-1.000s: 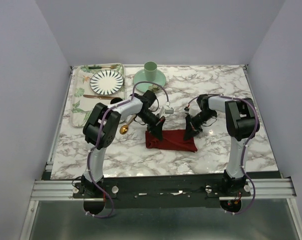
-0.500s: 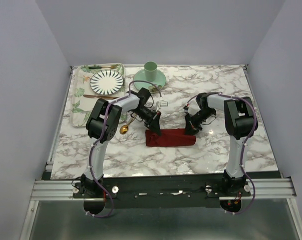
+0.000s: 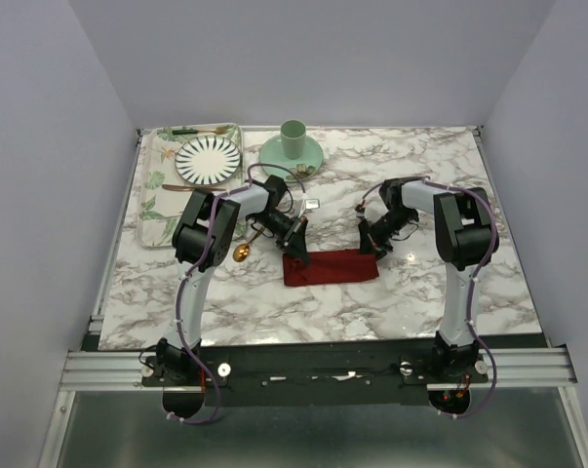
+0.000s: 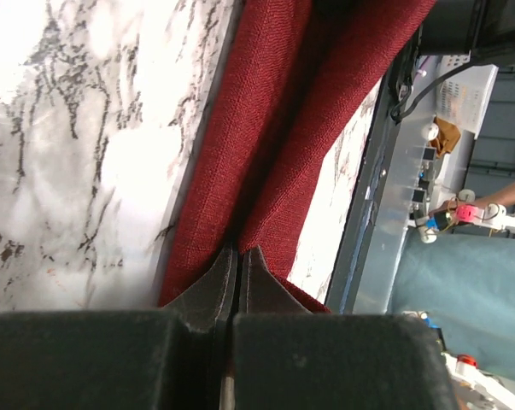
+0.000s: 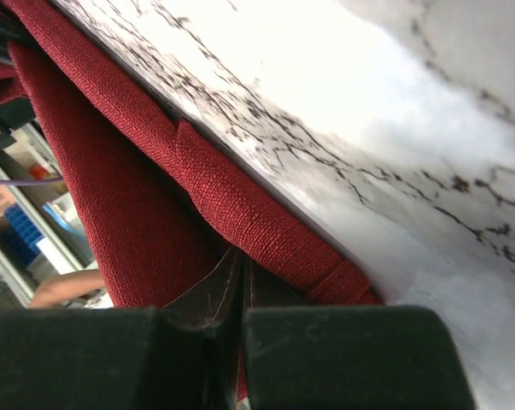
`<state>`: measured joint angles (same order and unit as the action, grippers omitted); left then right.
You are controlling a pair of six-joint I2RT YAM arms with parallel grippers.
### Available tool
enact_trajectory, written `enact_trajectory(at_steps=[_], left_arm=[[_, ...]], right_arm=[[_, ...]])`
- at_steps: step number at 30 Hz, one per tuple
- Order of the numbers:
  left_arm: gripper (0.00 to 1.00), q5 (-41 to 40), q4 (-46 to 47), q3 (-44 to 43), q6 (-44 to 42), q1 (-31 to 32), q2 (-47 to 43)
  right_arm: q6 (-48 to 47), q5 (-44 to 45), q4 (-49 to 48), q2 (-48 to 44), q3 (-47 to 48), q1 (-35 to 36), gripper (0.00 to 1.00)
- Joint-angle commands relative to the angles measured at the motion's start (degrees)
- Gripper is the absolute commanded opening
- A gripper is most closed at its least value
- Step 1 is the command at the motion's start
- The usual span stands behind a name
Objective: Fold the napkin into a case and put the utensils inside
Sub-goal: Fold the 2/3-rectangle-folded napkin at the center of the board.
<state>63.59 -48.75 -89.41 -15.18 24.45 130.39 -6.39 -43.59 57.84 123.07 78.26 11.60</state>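
The dark red napkin (image 3: 331, 267) lies mid-table as a narrow folded strip, the case shape. My left gripper (image 3: 298, 255) is at its left end, my right gripper (image 3: 372, 248) at its right end. In the left wrist view the gripper (image 4: 240, 252) is shut, its tips pinching a fold of the napkin (image 4: 266, 128). Seen from the right wrist, that gripper (image 5: 242, 256) is likewise shut on a rolled edge of the napkin (image 5: 137, 205). The gold spoon (image 3: 241, 253) lies left of the cloth by my left arm. I cannot make out the knife.
A leaf-print placemat (image 3: 157, 195) at the back left carries a striped plate (image 3: 208, 159), a green-handled utensil (image 3: 191, 131) and a brown-gold one (image 3: 191, 187). A green cup (image 3: 293, 136) stands on a green saucer (image 3: 308, 158) at the back centre.
The left gripper has moved slightly toward the far side of the table with the cloth pinched. The napkin has gone from a deeper shape to a narrower strip.
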Motion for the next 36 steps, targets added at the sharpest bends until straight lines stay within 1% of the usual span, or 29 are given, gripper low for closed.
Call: enact_trajectory(at_steps=[1, 3, 13, 15, 18, 21, 22, 25, 26, 28, 32, 36], left_arm=[[0.0, -1.9, 0.1, -1.3, 1.5, -0.7, 1.8], [0.0, -2.9, -0.3, -1.5, 0.9, -0.8, 2.0], [0.0, -4.8, -1.7, -2.0, -0.8, -0.7, 2.5], [0.0, -5.0, -1.9, -2.0, -1.0, -0.8, 2.6], [0.0, -5.1, -2.2, -2.0, -1.5, -0.7, 2.7], [0.0, -4.9, -2.2, -1.9, -1.7, -0.7, 2.9], [0.0, -4.8, -2.1, -1.9, -1.6, -0.7, 2.9], [0.0, -4.3, -2.4, -2.0, -1.6, -0.7, 3.6], [0.0, -4.3, -2.5, -2.0, -1.5, -0.7, 3.7], [0.01, -4.0, -2.5, -1.8, -1.6, -0.7, 3.9], [0.02, -3.9, -2.8, -1.4, -2.0, -0.8, 3.9], [0.02, -4.1, -2.8, -1.1, -2.5, -0.9, 4.2]], right_arm=[[-4.1, 7.8, -2.8, 1.7, 2.1, 0.2, 0.13], [-4.3, 7.8, -2.3, 0.5, 2.4, 0.2, 0.15], [-5.3, 6.8, 1.0, -7.1, 6.7, -0.1, 0.34], [-5.6, 5.8, 2.2, -7.6, 8.0, -0.5, 0.36], [-5.9, 3.3, 2.9, -8.7, 10.6, -1.4, 0.42], [-9.3, 0.8, 3.5, -10.4, 12.0, -1.4, 0.5], [-10.5, 0.6, 3.6, -10.8, 12.0, -1.3, 0.56], [-16.1, 0.3, 4.3, -11.6, 11.8, -0.4, 0.64], [-19.2, 0.6, 4.3, -12.0, 11.5, 0.5, 0.65], [-21.7, 1.6, 3.5, -13.3, 9.5, 1.4, 0.65], [-30.3, 3.4, 1.7, -14.8, 6.5, 4.3, 0.65], [-35.3, 6.1, 0.2, -15.9, 4.4, 7.3, 0.65]])
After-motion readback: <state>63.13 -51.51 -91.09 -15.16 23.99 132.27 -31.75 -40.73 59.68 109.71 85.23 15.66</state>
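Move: Under the shut fingertips of both hands lies the folded napkin: its middle is about 9 cm left of the right hand, 3 cm back and 1 cm lower, and from the left hand about 8 cm to the right, 2 cm back and 1 cm lower. The spoon's gold bowl is some 13 cm left of the left hand and 2 cm farther out; the green plate sits roughly 28 cm ahead and 19 cm left of the right hand. Freeing the right fingers from the napkin's far fold near its right end, the right hand opens wide while rising and reaching forward, climbing about 8 cm, then eases back a little and slightly left. It rolls some 40 degrees counter-clockwise about the fingers' line, late in the rise. The left hand stays put, its shut tips still on the napkin's left end. ##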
